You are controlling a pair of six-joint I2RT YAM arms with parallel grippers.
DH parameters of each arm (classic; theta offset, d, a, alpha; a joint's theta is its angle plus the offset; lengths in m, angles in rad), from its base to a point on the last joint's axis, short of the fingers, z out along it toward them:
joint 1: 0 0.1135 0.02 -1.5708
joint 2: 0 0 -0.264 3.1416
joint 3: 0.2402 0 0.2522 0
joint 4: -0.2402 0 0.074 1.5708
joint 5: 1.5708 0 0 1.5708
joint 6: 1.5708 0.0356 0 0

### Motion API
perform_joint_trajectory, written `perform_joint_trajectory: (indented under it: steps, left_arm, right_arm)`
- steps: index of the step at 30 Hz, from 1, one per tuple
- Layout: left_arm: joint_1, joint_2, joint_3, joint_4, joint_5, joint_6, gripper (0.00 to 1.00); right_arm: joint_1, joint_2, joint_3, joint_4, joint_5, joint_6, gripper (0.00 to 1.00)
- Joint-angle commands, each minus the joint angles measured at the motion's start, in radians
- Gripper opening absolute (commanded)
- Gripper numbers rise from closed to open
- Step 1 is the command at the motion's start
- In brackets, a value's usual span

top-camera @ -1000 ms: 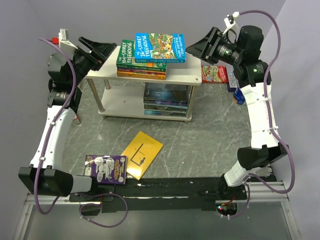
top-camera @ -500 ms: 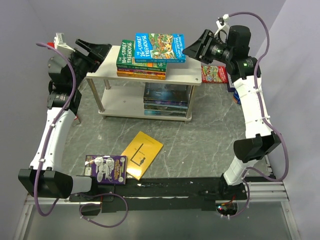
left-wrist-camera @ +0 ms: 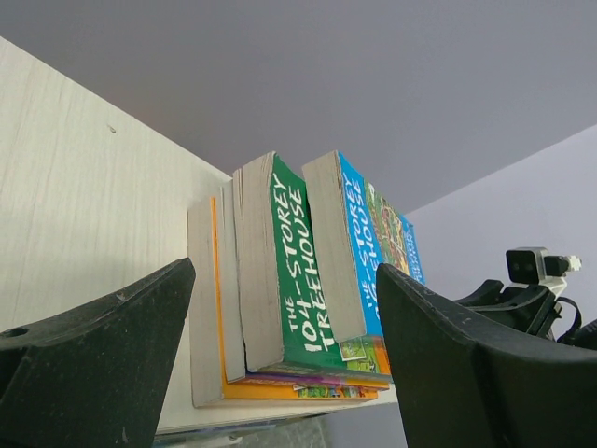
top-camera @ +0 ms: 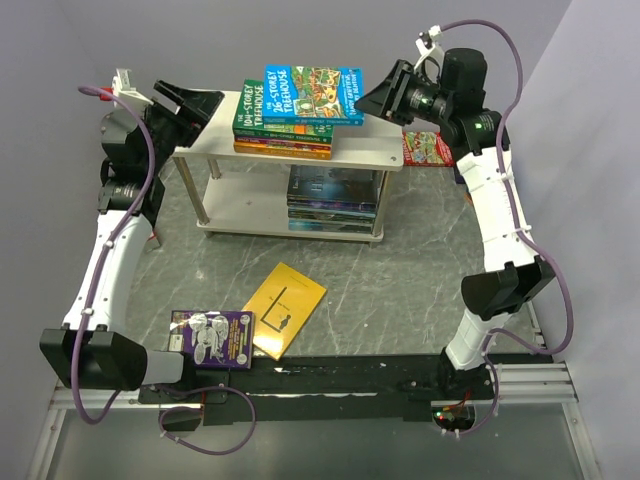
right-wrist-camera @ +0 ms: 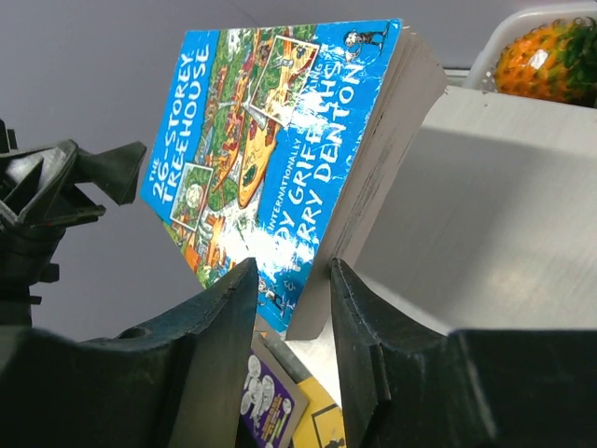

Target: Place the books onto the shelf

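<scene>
A blue "26-Storey Treehouse" book (top-camera: pixel 312 93) lies on top of a stack with a green "104-Storey Treehouse" book (top-camera: pixel 255 108) on the shelf's pale top board (top-camera: pixel 370 150). My right gripper (top-camera: pixel 372 100) straddles the blue book's right corner. In the right wrist view its fingers (right-wrist-camera: pixel 224 317) press the cover and page edge of the blue book (right-wrist-camera: pixel 270 149). My left gripper (top-camera: pixel 195 100) hovers open at the shelf's left end, facing the stack's page edges. A yellow book (top-camera: pixel 285 308) and a purple book (top-camera: pixel 212 338) lie on the table.
Dark books (top-camera: pixel 333 198) are stacked on the shelf's white lower board. A red-green book (top-camera: pixel 428 148) lies beside the shelf's right end. An orange object in a white basket (right-wrist-camera: pixel 546 56) shows beyond the shelf in the right wrist view.
My right gripper has moved left to the blue book's corner and narrowed its jaws onto it. The blue book has shifted slightly left. The left arm has barely moved.
</scene>
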Motion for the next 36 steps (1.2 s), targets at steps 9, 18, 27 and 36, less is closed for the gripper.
perform_joint_trajectory:
  steps: [9, 18, 27, 36]
  left_arm:
    - [0.012, -0.002, 0.015, 0.079, 0.054, -0.021, 0.84]
    - [0.012, -0.019, 0.012, 0.223, 0.132, -0.065, 0.71]
    - [0.003, 0.062, 0.050, 0.243, 0.290, -0.084, 0.35]
    - [-0.034, 0.110, 0.102, 0.174, 0.293, -0.032, 0.35]
  right_arm:
    - [0.059, 0.016, 0.066, 0.014, -0.008, -0.049, 0.44]
    - [0.063, 0.019, 0.069, 0.003, -0.002, -0.052, 0.45]
    - [0.066, 0.025, 0.072, 0.005, -0.003, -0.043, 0.46]
    - [0.080, 0.043, 0.092, 0.000, -0.005, -0.039, 0.46]
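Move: The blue 26-Storey Treehouse book's middle lies about 10 cm left of the right hand and 2 cm ahead, roughly level, its right end already at the fingertips. The green 104-Storey book under it is some 14 cm left, 2 cm ahead and 4 cm down; the orange-edged books are 15 cm left, 1 cm ahead, 7 cm down. From the left hand, the blue book is about 20 cm right, 2 cm ahead and slightly above. The right hand's half-open fingertips keep pressing on the blue book's right end, pushing it left about 2 cm along the green one before nearly stopping, then nudging a little farther left. Meanwhile the left hand lifts and draws back a few centimetres, closing its wide-open fingers to about a third, then comes down and forward again, ending about 5 cm farther right by the stack's left end, turned clockwise some 15 degrees. ##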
